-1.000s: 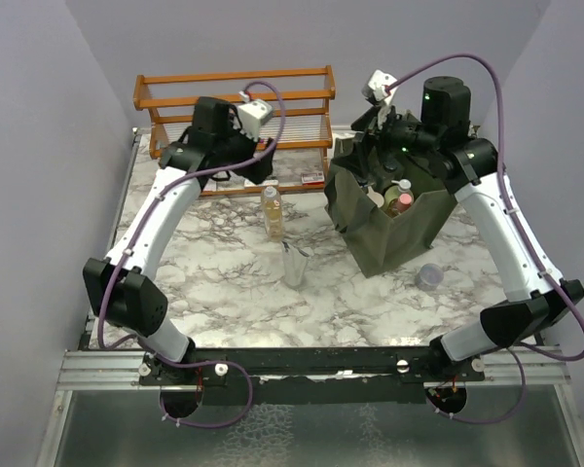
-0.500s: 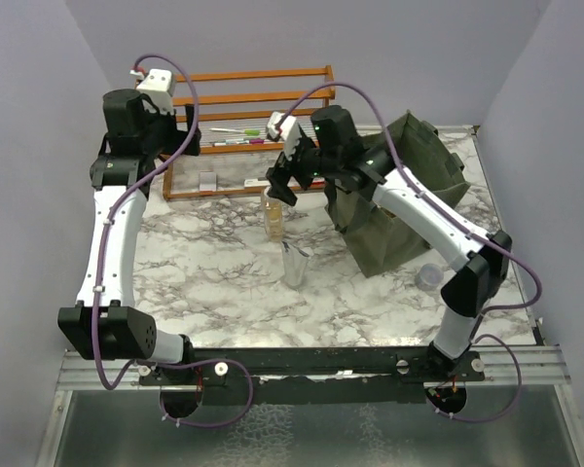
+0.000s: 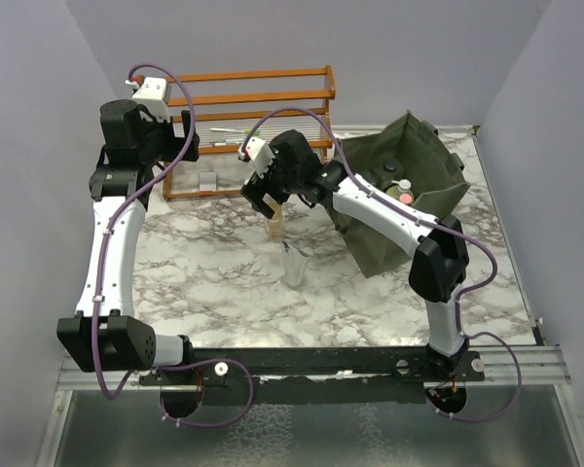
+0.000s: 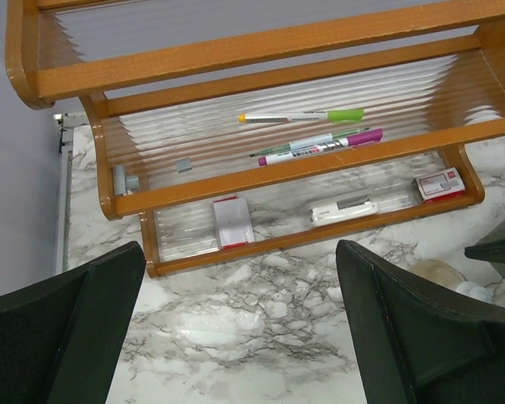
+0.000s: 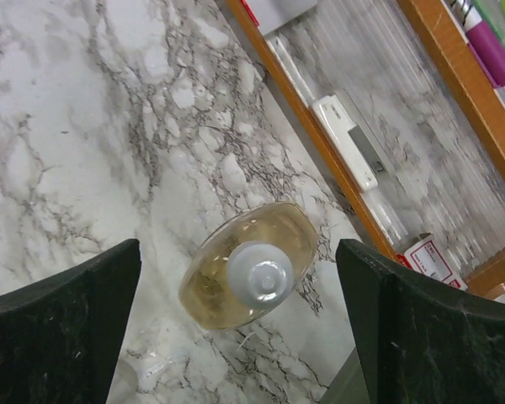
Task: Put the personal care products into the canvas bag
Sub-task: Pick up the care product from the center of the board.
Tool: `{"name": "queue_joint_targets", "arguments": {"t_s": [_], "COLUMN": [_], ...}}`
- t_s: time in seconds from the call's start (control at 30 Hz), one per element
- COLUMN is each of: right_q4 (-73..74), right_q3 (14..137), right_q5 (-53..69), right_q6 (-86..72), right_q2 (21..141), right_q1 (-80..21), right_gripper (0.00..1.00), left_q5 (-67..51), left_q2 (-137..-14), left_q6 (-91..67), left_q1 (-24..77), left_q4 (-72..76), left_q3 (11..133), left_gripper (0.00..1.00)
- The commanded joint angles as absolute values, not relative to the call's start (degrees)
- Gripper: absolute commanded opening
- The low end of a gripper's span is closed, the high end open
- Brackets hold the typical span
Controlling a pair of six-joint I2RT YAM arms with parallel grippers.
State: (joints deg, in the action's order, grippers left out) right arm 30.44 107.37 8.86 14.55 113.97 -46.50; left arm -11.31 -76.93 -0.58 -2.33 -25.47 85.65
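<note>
An amber bottle [image 3: 273, 226] with a pale grey cap stands upright on the marble in front of the rack. My right gripper [image 3: 264, 199] hangs open right above it; in the right wrist view the bottle [image 5: 251, 268] sits between the spread fingers [image 5: 63, 324], untouched. A silver tube [image 3: 294, 265] stands just nearer on the table. The olive canvas bag [image 3: 433, 190] is open at the back right, with several bottles [image 3: 403, 191] inside. My left gripper [image 3: 175, 136] is raised at the far left beside the rack, open and empty [image 4: 236, 337].
The orange wooden rack [image 3: 234, 97] stands at the back and holds pink and green pens [image 4: 320, 141], a white stapler-like item [image 4: 343, 209] and small red-and-white boxes [image 4: 233, 223]. My right arm's elbow [image 3: 438, 263] hangs over the table's right side.
The right arm has swung left out of the bag and now hovers over the amber bottle. The left arm has pulled back to the far left by the rack. Both jaws have opened wider.
</note>
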Motion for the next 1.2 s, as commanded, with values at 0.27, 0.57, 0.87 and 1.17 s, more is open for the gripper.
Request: {"name": "queue_joint_targets", "arguments": {"t_s": [0.27, 0.57, 0.87, 1.17], "right_q4": [26.44, 27.16, 26.85, 26.72], "right_q3": [106.64, 104.04, 100.40, 99.45], "right_q5": [-1.27, -1.07, -0.66, -0.27], "right_q6": [14.18, 13.93, 13.89, 13.64], "right_q2": [117.77, 117.25, 115.17, 113.97], "right_q1": [-46.93, -46.68, -45.44, -43.43], "right_gripper": [1.00, 0.98, 0.96, 0.96], "left_q5": [-14.62, -15.38, -16.34, -16.97], "left_q2": [-74.26, -74.04, -74.33, -74.44], "left_q6": [-1.49, -1.30, -0.55, -0.32], "left_q1": [-2.46, -2.46, -2.44, -2.44], "left_q4": [-22.51, -22.51, -22.27, -22.19], "left_q3": [83.17, 83.23, 82.58, 82.15], "left_gripper": [0.99, 0.99, 0.99, 0.99]}}
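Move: Standing upright almost straight below the right hand, the care product, a clear amber bottle, is about 2 cm to its right, 1 cm ahead and 10 cm down. The clear pouch stands some 10 cm nearer the base than the bottle and 4 cm to its right; the canvas bag is roughly 26 cm right of the bottle and 3 cm farther out. From the left hand the bottle lies about 21 cm right, 3 cm back and 25 cm below. Sinking about 8 cm, the right hand brings its wide-open fingers down around the cap and upper part of the amber bottle, shifting some 3 cm to the right and ending about 2 cm farther forward. The wrist tips the slanted fingers a little steeper and turns slightly clockwise, roughly 10 degrees in all; the fingers stay open, and no grip is taken. ##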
